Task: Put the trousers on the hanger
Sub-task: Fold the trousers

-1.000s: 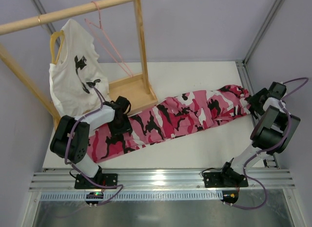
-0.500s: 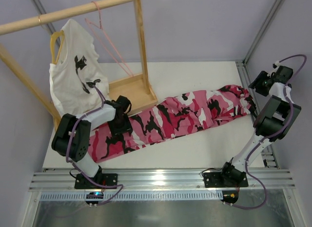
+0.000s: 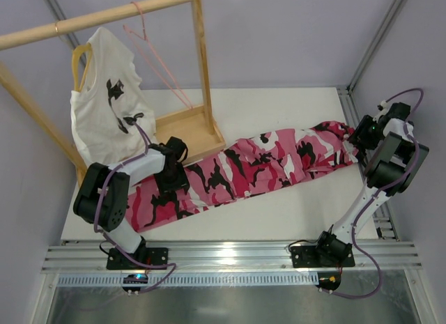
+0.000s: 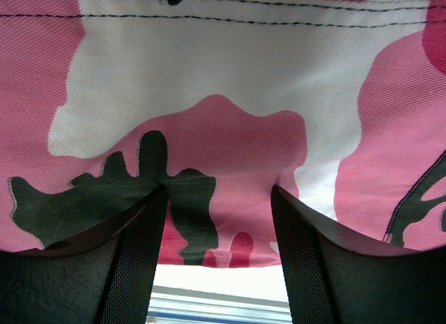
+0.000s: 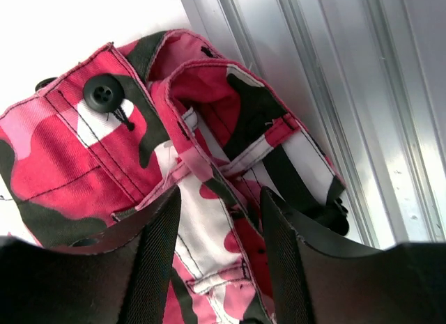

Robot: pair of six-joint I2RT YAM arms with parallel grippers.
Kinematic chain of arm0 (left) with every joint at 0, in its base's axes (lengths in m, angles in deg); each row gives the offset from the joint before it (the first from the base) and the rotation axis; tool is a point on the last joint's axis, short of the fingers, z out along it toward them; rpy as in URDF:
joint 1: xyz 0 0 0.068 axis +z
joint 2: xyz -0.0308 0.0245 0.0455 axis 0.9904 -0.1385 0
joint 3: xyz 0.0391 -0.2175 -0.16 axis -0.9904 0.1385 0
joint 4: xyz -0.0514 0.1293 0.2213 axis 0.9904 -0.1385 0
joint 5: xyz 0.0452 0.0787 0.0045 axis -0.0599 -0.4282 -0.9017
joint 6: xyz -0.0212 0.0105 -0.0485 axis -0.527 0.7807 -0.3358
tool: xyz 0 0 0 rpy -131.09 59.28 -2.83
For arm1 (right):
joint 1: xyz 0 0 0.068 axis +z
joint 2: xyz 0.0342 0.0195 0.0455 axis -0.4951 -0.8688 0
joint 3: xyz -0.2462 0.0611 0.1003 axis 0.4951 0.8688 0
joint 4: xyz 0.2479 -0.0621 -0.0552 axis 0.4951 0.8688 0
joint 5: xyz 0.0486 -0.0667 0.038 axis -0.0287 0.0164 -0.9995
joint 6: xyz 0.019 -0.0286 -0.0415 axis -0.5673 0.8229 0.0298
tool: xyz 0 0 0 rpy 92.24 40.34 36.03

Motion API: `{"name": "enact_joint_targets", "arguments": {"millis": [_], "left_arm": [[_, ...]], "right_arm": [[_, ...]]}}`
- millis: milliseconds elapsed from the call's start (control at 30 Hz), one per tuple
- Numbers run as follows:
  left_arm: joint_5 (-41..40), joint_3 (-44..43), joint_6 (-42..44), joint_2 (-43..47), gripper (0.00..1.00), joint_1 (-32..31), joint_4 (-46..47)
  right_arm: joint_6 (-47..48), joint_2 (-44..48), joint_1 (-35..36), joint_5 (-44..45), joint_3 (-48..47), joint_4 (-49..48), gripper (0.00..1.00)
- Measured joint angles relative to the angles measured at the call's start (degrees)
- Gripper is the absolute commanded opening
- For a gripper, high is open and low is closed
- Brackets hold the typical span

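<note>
The pink, white and black camouflage trousers [image 3: 265, 160] lie flat across the table from lower left to right. The thin pale-pink hanger [image 3: 157, 59] hangs empty on the wooden rail at the back. My left gripper [image 3: 169, 181] sits low on a trouser leg. In the left wrist view it [image 4: 218, 191] is open, its fingertips resting on the flat cloth [image 4: 244, 73] just above the hem edge. My right gripper [image 3: 361, 137] is at the waist end. There it [image 5: 221, 195] is open, its jaws astride the crumpled waistband [image 5: 209, 219], beside the black button [image 5: 103, 93].
A wooden rack [image 3: 202, 52] with a tray base [image 3: 188, 129] stands at the back left. On its rail a white T-shirt [image 3: 104, 108] hangs from a yellow hanger. An aluminium frame rail [image 5: 334, 94] runs close beside the waistband on the right.
The right gripper rose away from the waist end, then came back down onto it with its jaws a little narrower. The left arm and the trousers have not moved.
</note>
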Motion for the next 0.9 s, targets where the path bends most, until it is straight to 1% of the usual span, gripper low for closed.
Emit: {"name": "enact_joint_targets", "arguments": {"millis": [133, 200, 233, 267, 333, 433, 600, 900], "left_arm": [[0.00, 0.22, -0.02, 0.00, 0.63, 0.00, 0.09], [0.02, 0.37, -0.02, 0.02, 0.63, 0.00, 0.13], [0.00, 0.50, -0.02, 0.13, 0.63, 0.00, 0.22], [-0.02, 0.68, -0.02, 0.31, 0.62, 0.00, 0.35], [-0.15, 0.98, -0.04, 0.63, 0.63, 0.00, 0.61], [-0.28, 1.03, -0.07, 0.66, 0.65, 0.00, 0.63], [-0.72, 0.90, -0.31, 0.48, 0.65, -0.22, 0.48], [-0.83, 0.61, -0.48, 0.22, 0.65, -0.22, 0.11]], "right_arm": [[0.22, 0.28, 0.00, 1.18, -0.50, 2.51, 0.54], [0.22, 0.28, 0.00, 1.22, -0.50, 3.34, 0.52], [0.24, 0.28, 0.00, 1.22, -0.50, 3.67, 0.46], [0.39, 0.28, 0.00, 1.25, -0.50, 3.98, 0.28], [0.72, 0.28, 0.02, 1.38, -0.50, 4.20, 0.04], [0.37, 0.28, 0.02, 3.32, -0.96, 4.15, 0.04], [-0.09, 0.28, 0.46, 8.22, -2.97, 2.67, 0.04], [2.71, 0.33, 2.75, 18.91, -3.23, -6.36, 0.04]]}}
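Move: The trousers' near waistband edge is almost between the right hand's open fingers, about 1 cm back and 1 cm below, level sideways. The button sits roughly 6 cm ahead of that hand and 2 cm to its left. The metal rail runs some 6 cm to its right, straight across and 2 cm lower. The left hand has the trouser leg directly beneath its fingertips, about 1 cm down; the waistband edge is some 67 cm to its right and 17 cm ahead, about level. Pinching the waistband edge after easing back about 1.5 cm, the right fingers shut fully on the thin cloth, then haul it right over the rail by some 5 cm, also forward and a little up, while the wrist tips about 20 degrees so the fingertips swing to the right. The left hand stays put, its parted fingertips still resting on the leg and holding it down. ##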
